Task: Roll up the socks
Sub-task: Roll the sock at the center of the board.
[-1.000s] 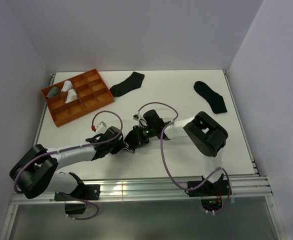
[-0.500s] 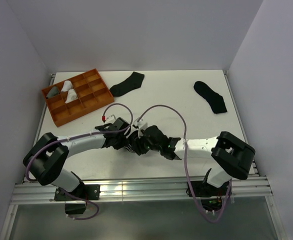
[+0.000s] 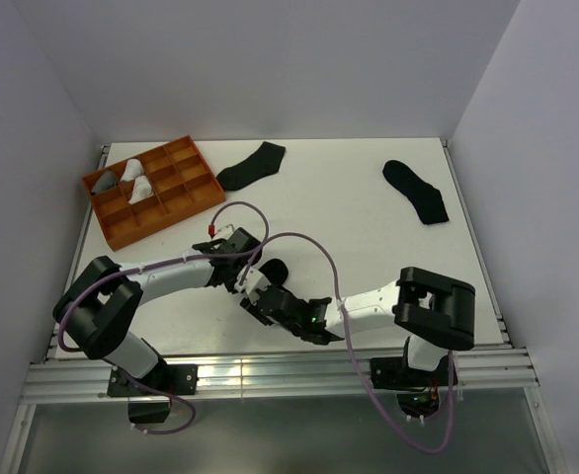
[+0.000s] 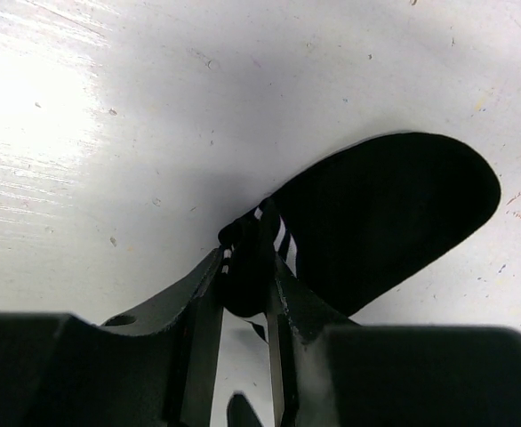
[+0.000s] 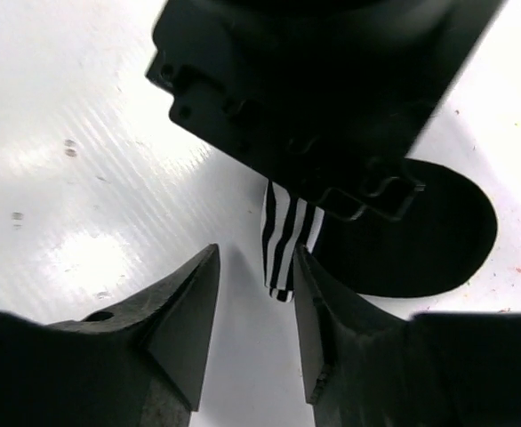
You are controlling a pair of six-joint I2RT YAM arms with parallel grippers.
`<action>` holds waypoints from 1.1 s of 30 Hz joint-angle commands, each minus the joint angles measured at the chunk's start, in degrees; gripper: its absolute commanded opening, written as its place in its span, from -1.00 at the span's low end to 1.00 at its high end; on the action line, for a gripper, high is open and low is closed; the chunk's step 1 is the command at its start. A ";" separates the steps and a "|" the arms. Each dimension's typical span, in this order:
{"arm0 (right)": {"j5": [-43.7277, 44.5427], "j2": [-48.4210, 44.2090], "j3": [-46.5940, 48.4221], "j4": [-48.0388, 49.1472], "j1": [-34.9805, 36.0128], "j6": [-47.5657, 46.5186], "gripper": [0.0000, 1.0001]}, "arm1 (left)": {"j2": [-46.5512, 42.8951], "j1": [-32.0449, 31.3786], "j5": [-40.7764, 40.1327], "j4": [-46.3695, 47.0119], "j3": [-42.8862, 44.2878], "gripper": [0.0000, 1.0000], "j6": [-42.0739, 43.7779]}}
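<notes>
A black sock (image 4: pixel 394 209) with a white-striped cuff (image 5: pixel 281 238) lies on the white table, part of it lifted. My left gripper (image 4: pixel 247 277) is shut on its bunched cuff end, the toe part spreading flat beyond the fingers. In the top view the left gripper (image 3: pixel 251 269) sits mid-table with the sock (image 3: pixel 276 269) just right of it. My right gripper (image 5: pixel 256 267) stands open just below the left one, and the striped cuff hangs at its fingertips, close to the right finger. From above, the right gripper (image 3: pixel 254 300) is near the front, pointing at the left gripper.
Two more black socks lie flat at the back, one (image 3: pixel 252 165) at centre and one (image 3: pixel 416 191) at the right. An orange compartment tray (image 3: pixel 176 197) at the back left holds white and grey rolled socks (image 3: pixel 136 180). Grey walls enclose the table.
The right gripper has opened, let go of the sock and stayed beside the left gripper, its arm swinging toward the near edge. The left gripper kept its grip and shifted slightly right.
</notes>
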 commanded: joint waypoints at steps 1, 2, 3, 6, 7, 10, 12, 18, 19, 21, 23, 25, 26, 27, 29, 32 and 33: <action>5.15 2.61 2.40 3.29 0.70 -2.86 -0.10 | 1.27 -0.19 1.73 -2.36 0.26 -0.40 1.54; 5.77 3.57 2.31 4.26 0.79 -2.69 -0.10 | 1.19 -0.19 1.73 -2.36 0.17 -0.40 1.45; 6.21 4.10 2.31 4.53 0.70 -2.68 -0.10 | 1.19 -0.19 1.73 -2.27 0.09 -0.40 1.62; 9.10 6.13 2.48 5.23 0.70 -3.21 -0.10 | 1.10 -0.11 1.91 -2.09 -0.09 -0.40 1.71; 9.81 7.09 2.48 5.58 0.70 -3.12 -0.10 | 1.10 -0.02 1.99 -2.01 -0.18 -0.40 1.89; 10.61 8.24 2.57 5.67 0.70 -3.47 -0.10 | 1.19 -0.02 2.17 -1.92 -0.18 -0.40 2.33; 10.61 9.38 2.83 5.67 0.70 -3.56 -0.11 | 1.27 0.24 2.52 -1.92 -0.18 -0.40 2.68; 8.59 11.14 3.19 5.58 0.53 -3.65 -0.59 | 1.54 1.03 3.31 -1.74 0.52 -0.40 3.56; 7.45 11.05 3.19 5.32 0.53 -3.56 -0.68 | 1.71 1.04 3.40 -1.66 0.61 -0.39 3.65; 5.78 10.62 2.75 5.06 0.44 -3.13 -0.92 | 1.54 1.30 3.40 -1.22 0.88 -0.33 4.00; 2.63 9.21 2.31 4.71 -0.43 -1.81 -1.00 | 0.58 1.39 3.05 -0.78 1.05 -0.17 4.17; -1.49 7.55 1.60 3.75 -1.92 0.20 -1.00 | -0.91 2.26 2.96 -0.16 1.14 -0.08 4.17; -2.83 7.10 1.52 3.39 -2.54 0.65 -1.00 | -1.36 2.70 3.05 0.19 1.23 0.00 4.00; -4.23 6.66 1.08 3.30 -3.16 1.09 -1.00 | -1.97 3.92 3.14 0.54 1.23 0.05 3.65; -6.35 5.87 0.99 2.60 -4.30 1.97 -1.00 | -3.64 5.16 3.57 1.68 1.05 0.19 3.30; -10.47 5.43 0.55 2.77 -5.97 2.59 -1.00 | -6.19 7.79 3.49 3.70 0.53 0.33 1.72; -11.18 5.43 0.46 2.60 -6.32 2.76 -1.00 | -6.81 8.41 3.49 4.32 0.18 0.38 0.58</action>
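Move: The striped cuff of the black sock, already bunched between the left fingers, lies about 3 cm ahead of the right hand, level sideways and some 3 cm below it. From that right hand, the sock's foot is roughly 5 cm ahead, 5 cm right and 4 cm lower. From the left hand, the foot lies about 5 cm right and 2 cm ahead, while the brown divider box is some 23 cm ahead and 27 cm left. Down and forward, about 3 cm and 2 cm, the half-open right hand goes to the striped cuff beside the left fingers, then shuts on it and pinches it, staying nearly in place as its wrist tips down some 10 degrees. The left hand keeps its hold meanwhile, then opens, lets go of the cuff and pulls away forward, up and left by roughly 3 cm. ##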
